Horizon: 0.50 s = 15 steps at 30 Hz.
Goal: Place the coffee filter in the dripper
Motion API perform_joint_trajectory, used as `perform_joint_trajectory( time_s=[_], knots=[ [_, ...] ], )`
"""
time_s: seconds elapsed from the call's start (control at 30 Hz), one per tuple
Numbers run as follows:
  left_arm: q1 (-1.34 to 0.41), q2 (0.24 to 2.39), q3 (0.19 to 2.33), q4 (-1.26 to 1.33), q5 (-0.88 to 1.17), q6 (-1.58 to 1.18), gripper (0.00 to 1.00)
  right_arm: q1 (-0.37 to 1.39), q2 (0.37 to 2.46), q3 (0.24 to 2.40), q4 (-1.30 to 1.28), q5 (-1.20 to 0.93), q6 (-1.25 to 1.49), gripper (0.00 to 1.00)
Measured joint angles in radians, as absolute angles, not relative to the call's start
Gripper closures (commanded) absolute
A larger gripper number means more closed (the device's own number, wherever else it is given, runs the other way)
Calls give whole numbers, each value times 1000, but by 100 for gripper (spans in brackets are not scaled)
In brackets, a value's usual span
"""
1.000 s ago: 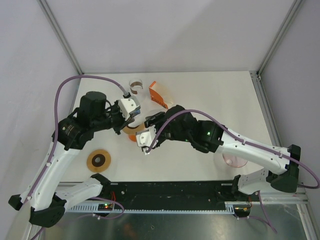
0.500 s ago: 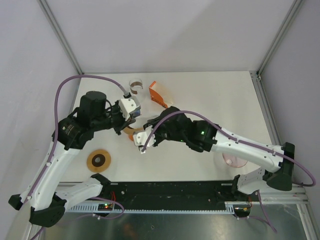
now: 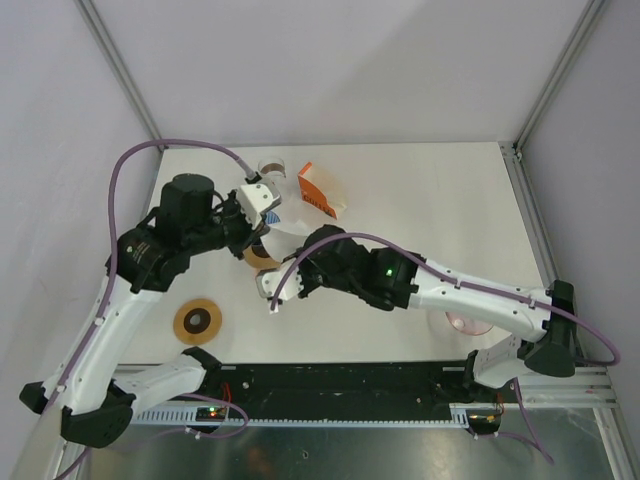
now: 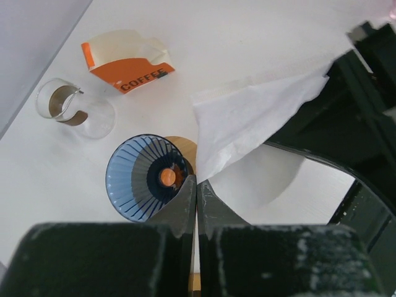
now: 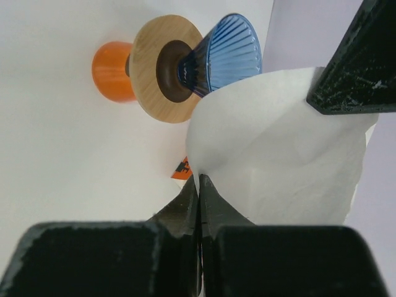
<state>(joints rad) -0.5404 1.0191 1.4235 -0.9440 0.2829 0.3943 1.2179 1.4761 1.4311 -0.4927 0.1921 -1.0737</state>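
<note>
The white paper coffee filter (image 4: 260, 117) hangs in the air between both grippers, partly opened into a cone (image 5: 278, 161). My left gripper (image 4: 197, 180) is shut on its lower corner. My right gripper (image 5: 199, 178) is shut on its rim edge. The blue ribbed dripper (image 4: 147, 178) stands on a round wooden base (image 5: 148, 74) just below and beside the filter, apart from it. From above, the dripper (image 3: 258, 257) is mostly hidden under the two wrists, and the filter (image 3: 286, 230) shows as a white patch between them.
An orange and white box marked COFFEE (image 4: 127, 62) and a glass carafe (image 4: 74, 108) stand behind the dripper. A wooden ring with a dark centre (image 3: 198, 321) lies at the front left, and a pink disc (image 3: 468, 322) at the front right. An orange knob (image 5: 114, 71) sits under the wooden base.
My right gripper has shut on the filter's edge. My left gripper has swung a little towards the back, still holding the filter.
</note>
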Motion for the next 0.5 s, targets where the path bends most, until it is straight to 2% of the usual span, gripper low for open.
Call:
perform_joint_trajectory(
  time_s=[0.1, 0.3, 0.37, 0.5],
  knots=[
    [-540, 1025, 1426, -943, 238, 391, 96, 1235, 1476, 1431, -495, 191, -1069, 100],
    [-538, 1031, 1459, -936, 154, 392, 58, 1211, 1476, 1442, -493, 74, -999, 100],
    [-538, 1031, 1480, -929, 135, 390, 49, 1175, 1478, 1472, -507, -2, -951, 100],
    [-527, 1031, 1533, -921, 122, 380, 40, 1097, 1493, 1555, -505, -134, -860, 100]
  ],
)
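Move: Both hands already pinch the coffee filter between them. The dripper, where it is to go, lies some 7 cm ahead of the left hand, 3 cm to its right and 16 cm below; from the right hand it is about 7 cm ahead, 8 cm left and 11 cm below. The orange carafe stands right under the dripper, about 10 cm lower. The clear glass is roughly 25 cm beyond the dripper, with the coffee bag some 13 cm right of that glass. The left fingers let go of the filter, opening about halfway as that hand draws off up, forward and left, some 5 cm in all. The right hand keeps its pinch, shifts a little back and left, then comes forward again while rising about 3.5 cm, its wrist turning some 20 degrees so the fingers point more to the left. ##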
